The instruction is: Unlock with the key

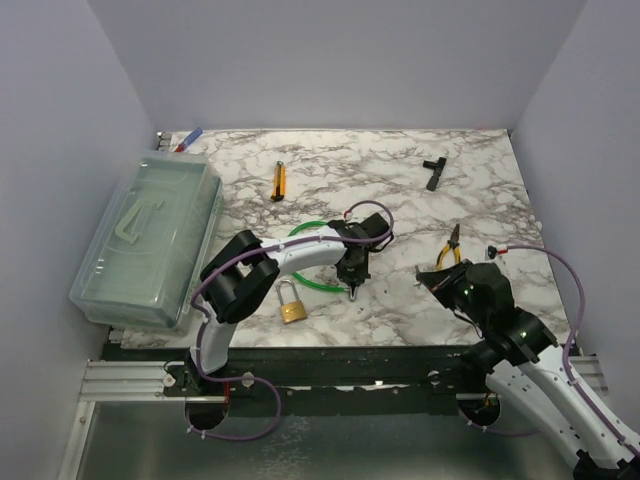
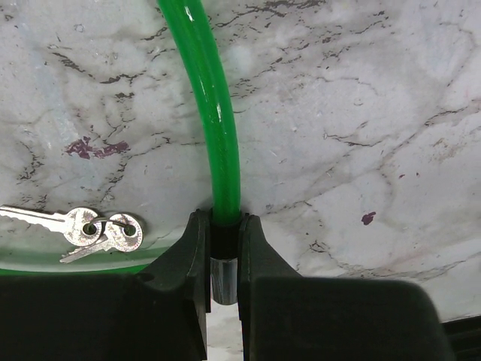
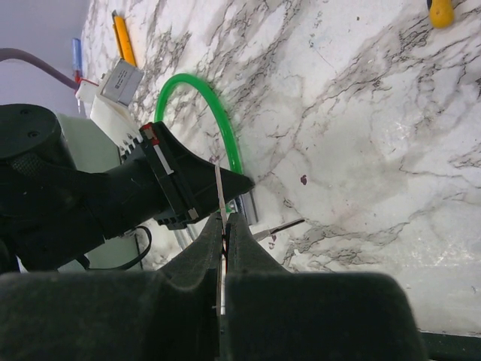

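My left gripper is shut on the end of the green cable loop, gripping its black collar and silver metal tip. Two small silvery keys on a ring lie flat on the marble just left of that gripper, touched by nothing. From above, the left gripper points down at the loop, and the brass padlock lies to its left. My right gripper is shut with a key pinched between its fingers. One key blade shows beyond it.
A clear plastic bin stands at the left edge. A yellow utility knife, a black T-shaped tool and yellow-handled pliers lie on the marble top. My right arm sits at the near right.
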`<state>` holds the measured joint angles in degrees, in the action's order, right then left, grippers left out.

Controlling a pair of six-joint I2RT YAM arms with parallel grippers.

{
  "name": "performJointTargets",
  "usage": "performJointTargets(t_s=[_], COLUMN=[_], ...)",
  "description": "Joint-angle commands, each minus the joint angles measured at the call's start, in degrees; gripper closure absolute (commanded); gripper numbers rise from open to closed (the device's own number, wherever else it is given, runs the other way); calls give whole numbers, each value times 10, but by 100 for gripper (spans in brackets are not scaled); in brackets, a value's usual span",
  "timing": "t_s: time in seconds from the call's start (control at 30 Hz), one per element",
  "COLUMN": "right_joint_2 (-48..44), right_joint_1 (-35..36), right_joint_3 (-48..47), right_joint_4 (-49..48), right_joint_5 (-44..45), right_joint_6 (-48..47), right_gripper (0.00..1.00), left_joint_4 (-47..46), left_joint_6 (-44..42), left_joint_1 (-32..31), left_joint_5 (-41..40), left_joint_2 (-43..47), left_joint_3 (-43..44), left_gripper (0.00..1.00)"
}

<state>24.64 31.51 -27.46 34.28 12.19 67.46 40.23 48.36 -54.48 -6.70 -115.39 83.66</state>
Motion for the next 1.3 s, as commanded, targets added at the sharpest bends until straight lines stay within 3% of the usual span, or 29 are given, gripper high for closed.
performJointTargets(t_s=[0.0,0.7,1.27], right_joint_2=[-28,-20,99], right_joint_1=[3,3,3], right_joint_3=[28,112,160], right_joint_4=[-37,-258,-452], right_joint_5=[-4,-68,-160], right_joint_6=[-13,-60,-52], right_gripper=[100,100,100], left_joint_4=[-46,-146,-185], left_joint_6=[33,112,154], left_joint_1=[15,89,110], left_joint_5=[22,140,171], left_joint_2=[37,97,101], left_joint_3=[-9,0,-6], left_gripper=[100,100,100])
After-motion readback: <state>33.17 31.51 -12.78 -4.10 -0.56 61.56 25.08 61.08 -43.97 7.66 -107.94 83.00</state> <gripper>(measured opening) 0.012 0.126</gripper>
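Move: Low on the table, the left hand already grips the green cable lock by its metal end. The key it is to meet, in the right hand's closed fingers, is about 13 cm to its right, level fore-and-aft and some 12 cm higher. Loose keys lie about 5 cm to its left, level with it, the padlock 13 cm left and 5 cm back. From the right hand, the lock end is 14 cm left, 2 cm back and 12 cm below; the pliers are 8 cm right and 8 cm ahead. Lifting the gripped lock end off the table, the left hand rises about 9 cm and goes 7 cm forward, drifting a little right towards the key, its fingers tilting some 30 degrees to point more to the right. The right hand keeps its pinch on the key and carries it about 6 cm left and slightly forward towards the lock end, fingertips tipping up and swinging left. ##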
